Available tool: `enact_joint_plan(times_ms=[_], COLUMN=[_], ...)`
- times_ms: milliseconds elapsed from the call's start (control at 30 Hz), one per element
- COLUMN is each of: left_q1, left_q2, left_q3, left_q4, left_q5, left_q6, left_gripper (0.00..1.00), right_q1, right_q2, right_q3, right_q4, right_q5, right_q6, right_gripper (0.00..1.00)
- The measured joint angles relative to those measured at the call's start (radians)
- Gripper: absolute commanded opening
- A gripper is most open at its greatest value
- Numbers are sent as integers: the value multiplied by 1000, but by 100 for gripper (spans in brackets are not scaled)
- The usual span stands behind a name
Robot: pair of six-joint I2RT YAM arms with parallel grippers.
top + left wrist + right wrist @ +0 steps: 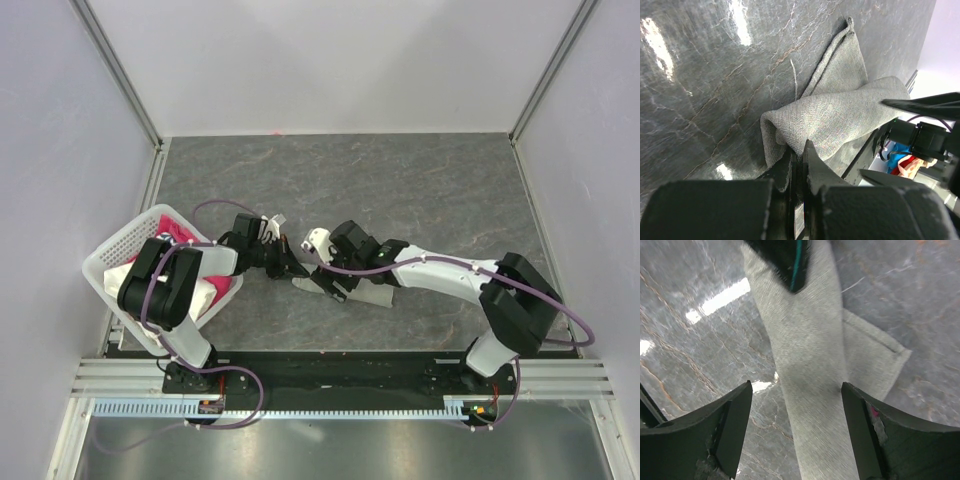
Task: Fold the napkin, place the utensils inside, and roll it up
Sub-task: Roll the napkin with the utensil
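The grey-green napkin lies as a long roll on the dark marbled table, with a flat flap spread beside it. My left gripper is shut on one end of the napkin, fabric pinched at its tips. My right gripper hangs open over the napkin roll, one finger on each side and neither touching it. In the top view the left gripper and the right gripper meet near the roll's left end. The utensils are out of view.
A white perforated basket stands at the left edge under my left arm, holding a pink cloth and a white cloth. Pale walls enclose the table on three sides. The arm bases' rail runs along the near edge.
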Motion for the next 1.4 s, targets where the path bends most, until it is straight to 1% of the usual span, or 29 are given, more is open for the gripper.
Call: enact_joint_plan(times_ms=[67,133,233,333,433,467,533,567,633,667,800,833,867,1033,1200,1400], left_q1=[0,0,0,0,0,0,0,0,0,0,0,0,0,0,0,0], left_q2=[0,1,4,7,8,8,7,7,3,-2,-39,-52,-66,-129,-182,-272], left_q3=[1,1,7,14,17,19,21,21,22,22,22,23,24,24,13,-27], left_q4=[-1,-1,-6,-15,-20,-22,-22,-23,-24,-28,-47,-55,-66,-106,-134,-123], left_q5=[0,0,0,0,0,0,0,-1,-3,-5,-14,-21,-31,-89,-147,-169], left_q6=[0,0,0,0,0,1,3,4,5,6,8,10,11,24,32,42], left_gripper=[2,2,2,2,11,17,25,30,36,40,48,50,52,60,61,61], right_q1=[16,29,38,40,40,40,40,40,40,40,40,40,39,10,-40,-89], right_q2=[29,58,84,92,112,119,138,148,168,177,200,204,208,221,250,316], right_q3=[0,2,2,3,17,20,29,34,50,57,91,97,102,124,182,284], right_q4=[-1,-4,-4,-4,-5,-5,-7,-8,-14,-17,-48,-53,-58,-83,-157,-283], right_q5=[17,29,49,70,99,106,125,132,145,146,146,144,141,82,-28,-156], right_q6=[-11,-18,-25,-28,-29,-28,-28,-28,-29,-28,-27,-27,-27,-24,-27,-42], right_gripper=[75,73,73,75,76,76,75,75,74,73,64,60,58,53,52,51])
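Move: The napkin roll's middle lies some 5 cm below the right hand's open fingers, about 1 cm to the right of the hand; its left end, pinched in the left fingers, is roughly 8 cm to the right hand's left and 1 cm farther out. The napkin's loose corner lies about 5 cm ahead of the right hand, straight out and 6 cm down. From the left hand, the roll's middle is about 7 cm to the right and 3 cm nearer the base, a centimetre lower. The right hand sinks about 5 cm onto the napkin roll, easing slightly forward on the way down, then partly closes its wide fingers until they straddle and touch both sides of the roll, tipping at the end to point more steeply down. Once the right hand is almost down, the left hand opens its pinched fingers to let go of the roll's left end, then backs off about 4 cm up and 2 cm to its left, staying open with a slight tilt. ##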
